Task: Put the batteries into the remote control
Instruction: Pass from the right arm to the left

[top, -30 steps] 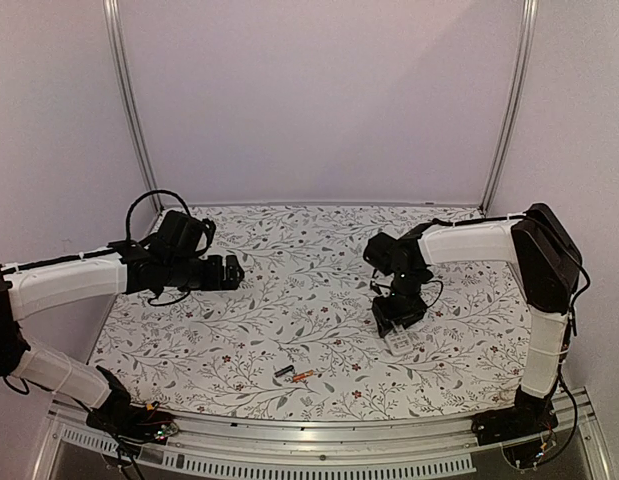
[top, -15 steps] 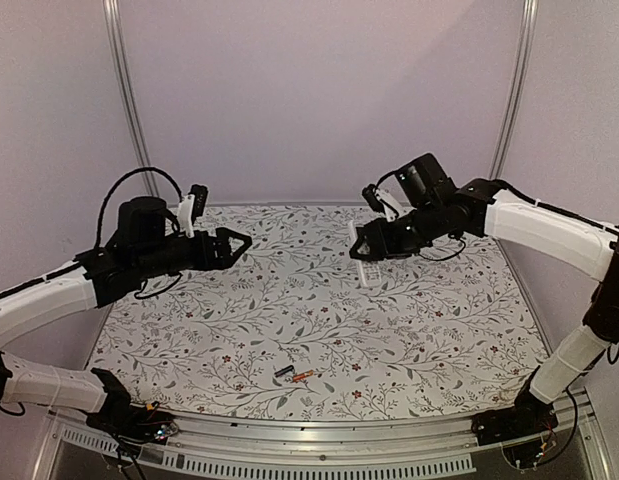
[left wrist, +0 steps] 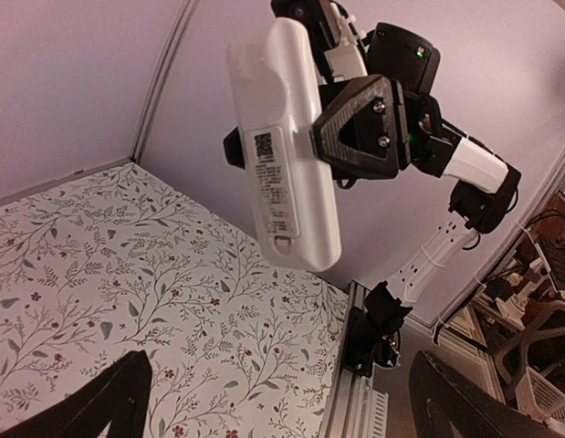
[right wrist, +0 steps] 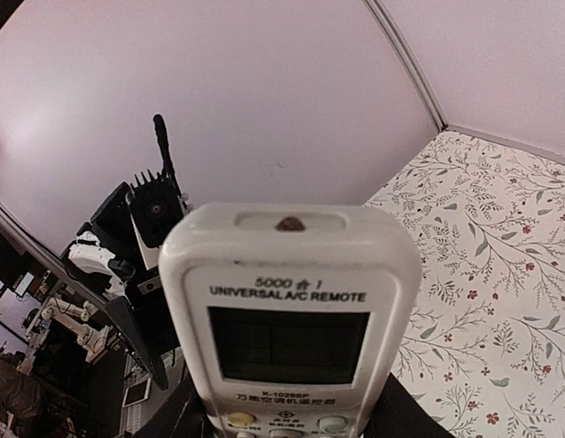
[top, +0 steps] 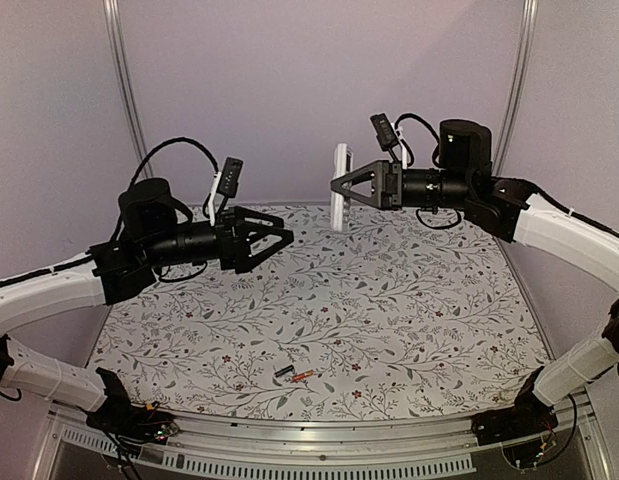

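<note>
The white remote control (top: 341,208) hangs upright in the air above the back of the table, with my right gripper (top: 338,187) shut on its middle. In the left wrist view its back (left wrist: 287,155) faces me, label showing, with a black finger (left wrist: 362,128) of the right gripper against its side. The right wrist view shows its front and dark display (right wrist: 289,339) between my right gripper (right wrist: 287,422). My left gripper (top: 279,242) is open and empty, pointing at the remote from a short way off. The dark battery (top: 283,371) and the orange battery (top: 303,376) lie side by side near the table's front edge.
The floral table cover (top: 409,300) spans the workspace, with an aluminium rail (top: 319,440) along the front. A small pale piece (top: 307,400) lies just in front of the batteries. Walls and metal posts close in the back and sides.
My right arm has lifted the remote off the table and swung it up and left, high in the air. My left arm has risen and reached toward the middle, its gripper still open.
</note>
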Robot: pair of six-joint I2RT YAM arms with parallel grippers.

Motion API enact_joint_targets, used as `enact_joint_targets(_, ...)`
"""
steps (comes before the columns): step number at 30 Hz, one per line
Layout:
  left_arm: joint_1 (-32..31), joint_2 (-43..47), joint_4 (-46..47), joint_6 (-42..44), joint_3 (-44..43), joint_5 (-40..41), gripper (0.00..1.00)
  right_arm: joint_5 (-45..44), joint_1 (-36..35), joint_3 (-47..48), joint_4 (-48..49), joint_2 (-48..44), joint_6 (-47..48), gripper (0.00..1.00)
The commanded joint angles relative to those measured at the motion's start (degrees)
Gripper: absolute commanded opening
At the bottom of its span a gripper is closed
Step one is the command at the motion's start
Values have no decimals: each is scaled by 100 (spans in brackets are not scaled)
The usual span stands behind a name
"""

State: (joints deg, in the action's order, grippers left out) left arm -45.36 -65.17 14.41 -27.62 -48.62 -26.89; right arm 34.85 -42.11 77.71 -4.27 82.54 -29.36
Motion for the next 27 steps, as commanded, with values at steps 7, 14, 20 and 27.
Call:
enact_joint_targets(7, -562, -920, 552, -94, -860, -603, 100, 676, -231, -335, 1595, -164, -461, 40)
enact_joint_targets(14, -741, -1342, 954, -421, -1152, -863, 100, 839, -357, -324, 1816, -104, -429, 38)
enact_joint_targets(20, -834, -1613, 1360, -683, -1274, -930, 92, 954, -429, -340, 1971, -46, -446, 37)
enact_joint_targets(27, -834, -1697, 2014, -1040, -1069, -877, 72, 1020, -459, -476, 2168, -51, -541, 37)
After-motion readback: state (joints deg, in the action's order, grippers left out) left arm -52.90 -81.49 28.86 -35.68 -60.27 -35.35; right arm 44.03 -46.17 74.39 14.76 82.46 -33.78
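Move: The remote control, upright and leaning in my right fingers, has its middle about 10 cm to the right of my open left hand, some 5 cm farther out and 5 cm higher. From my right hand the remote's middle is right at the grip, perhaps 1 cm lower; the empty left gripper that it is being brought to waits about 10 cm to its left, 5 cm nearer my base and 5 cm lower. Nothing else stands close. I reach right with my left hand about 8 cm, rising some 4 cm and drawing back a little, the wrist swinging about 15 degrees clockwise, until its open fingers straddle the remote's lower end; late on they start closing from wide open. My right hand keeps its grip and carries the remote about 5 cm back and 4 cm up, slightly left to meet it, turning some 15–20 degrees, fingertips rising. ##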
